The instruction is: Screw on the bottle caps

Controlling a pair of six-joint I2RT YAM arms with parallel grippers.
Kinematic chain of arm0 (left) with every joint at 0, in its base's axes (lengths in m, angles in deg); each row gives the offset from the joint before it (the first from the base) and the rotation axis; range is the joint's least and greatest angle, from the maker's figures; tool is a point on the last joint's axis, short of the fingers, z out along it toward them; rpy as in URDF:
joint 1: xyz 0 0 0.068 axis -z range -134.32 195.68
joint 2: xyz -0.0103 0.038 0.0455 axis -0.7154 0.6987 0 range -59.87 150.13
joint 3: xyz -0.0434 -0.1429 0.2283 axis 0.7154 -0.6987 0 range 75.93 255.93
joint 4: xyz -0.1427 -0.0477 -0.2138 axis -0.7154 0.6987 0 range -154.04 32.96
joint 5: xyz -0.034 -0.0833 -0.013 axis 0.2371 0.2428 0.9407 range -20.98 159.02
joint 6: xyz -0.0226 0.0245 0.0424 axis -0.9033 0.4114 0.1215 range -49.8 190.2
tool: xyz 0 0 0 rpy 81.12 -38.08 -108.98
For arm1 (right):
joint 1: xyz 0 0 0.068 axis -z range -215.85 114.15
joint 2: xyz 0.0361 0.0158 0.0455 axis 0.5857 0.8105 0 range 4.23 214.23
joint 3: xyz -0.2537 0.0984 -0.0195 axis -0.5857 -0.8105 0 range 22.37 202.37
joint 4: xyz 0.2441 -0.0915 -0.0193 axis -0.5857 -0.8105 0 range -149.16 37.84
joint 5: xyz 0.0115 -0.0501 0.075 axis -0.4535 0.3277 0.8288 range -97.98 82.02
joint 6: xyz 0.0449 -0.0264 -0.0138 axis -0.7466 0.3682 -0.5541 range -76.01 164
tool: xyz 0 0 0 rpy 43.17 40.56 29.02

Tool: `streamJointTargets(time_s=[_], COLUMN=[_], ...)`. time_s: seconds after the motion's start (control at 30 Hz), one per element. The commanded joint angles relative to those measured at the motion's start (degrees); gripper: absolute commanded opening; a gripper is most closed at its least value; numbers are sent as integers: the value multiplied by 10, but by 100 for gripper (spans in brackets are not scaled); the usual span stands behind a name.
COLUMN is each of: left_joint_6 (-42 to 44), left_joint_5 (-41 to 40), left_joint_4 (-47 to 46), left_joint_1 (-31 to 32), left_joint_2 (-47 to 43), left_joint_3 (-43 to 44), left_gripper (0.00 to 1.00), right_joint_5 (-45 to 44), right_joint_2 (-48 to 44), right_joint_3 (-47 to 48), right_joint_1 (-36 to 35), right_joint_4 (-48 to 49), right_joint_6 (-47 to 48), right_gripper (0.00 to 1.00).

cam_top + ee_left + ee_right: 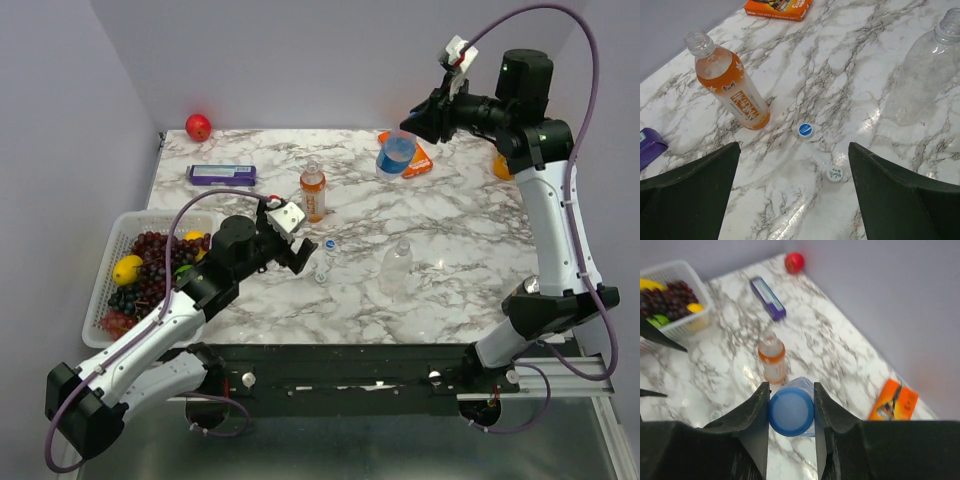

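Observation:
My right gripper point(791, 387) is shut on the solid blue cap point(791, 411) that sits on the blue-labelled bottle point(396, 153). The bottle hangs from it above the back of the table, just right of centre. The orange-liquid bottle point(732, 85) stands upright with a bare neck. The all-clear bottle point(920, 75) stands to its right. Between them on the marble lie two small caps, one with a blue top point(805, 130) and one whitish point(834, 174). My left gripper point(794, 150) hovers open well above these two, nothing between its fingers.
A white basket point(104, 272) of grapes and lemons sits at the left edge. A purple box point(221, 174) and a red apple point(198, 126) lie at the back left. An orange pouch point(422, 161) lies under the lifted bottle, and an orange fruit point(500, 168) sits behind the right arm.

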Motion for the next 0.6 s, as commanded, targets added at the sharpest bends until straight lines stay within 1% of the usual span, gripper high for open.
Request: streamJointTargets(time_s=[0.0, 0.13, 0.23, 0.3, 0.33, 0.37, 0.5, 0.57], left_joint_6=[-12, -12, -12, -12, -12, -12, -11, -6], left_joint_5=[30, 40, 42, 42, 39, 38, 37, 37], left_joint_4=[-3, -13, -13, -11, -12, -10, -2, 4], left_joint_1=[-16, -17, -17, -17, -17, -17, -20, -20], left_joint_2=[20, 34, 41, 44, 46, 47, 57, 62], left_joint_3=[8, 17, 19, 19, 19, 19, 25, 30], left_gripper=[99, 99, 99, 99, 99, 99, 99, 99], right_joint_5=[-99, -115, -108, -100, -80, -65, -17, 9], right_joint_2=[15, 34, 31, 20, 5, -2, -11, -10], right_joint_3=[-66, -104, -136, -189, -208, -252, -310, -321], right_joint_1=[27, 49, 56, 60, 62, 66, 88, 95], right_joint_4=[-43, -31, -10, 35, 56, 99, 173, 206], right_joint_6=[49, 40, 45, 50, 49, 48, 31, 27], right_gripper=[6, 6, 8, 9, 9, 9, 10, 10])
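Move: The blue-capped bottle already hangs by its cap in the right hand. The bare tabletop it is taken to lies about 5 cm ahead, 7 cm right and some 44 cm below. The clear bottle stands 10 cm back and 2 cm right, the orange bottle 9 cm ahead and 19 cm left, the orange packet 25 cm ahead and 7 cm right. From the left hand the spot is 18 cm ahead, 27 cm right. The blue-labelled bottle, still pinched by its cap, is lowered fast by some 19 cm in the right hand, drifting right and a bit forward towards the bare marble between the clear bottle and the orange packet. Meanwhile the wrist tips over about 20 degrees, turning slightly clockwise. The left hand, empty and wide open, sinks a few centimetres. ##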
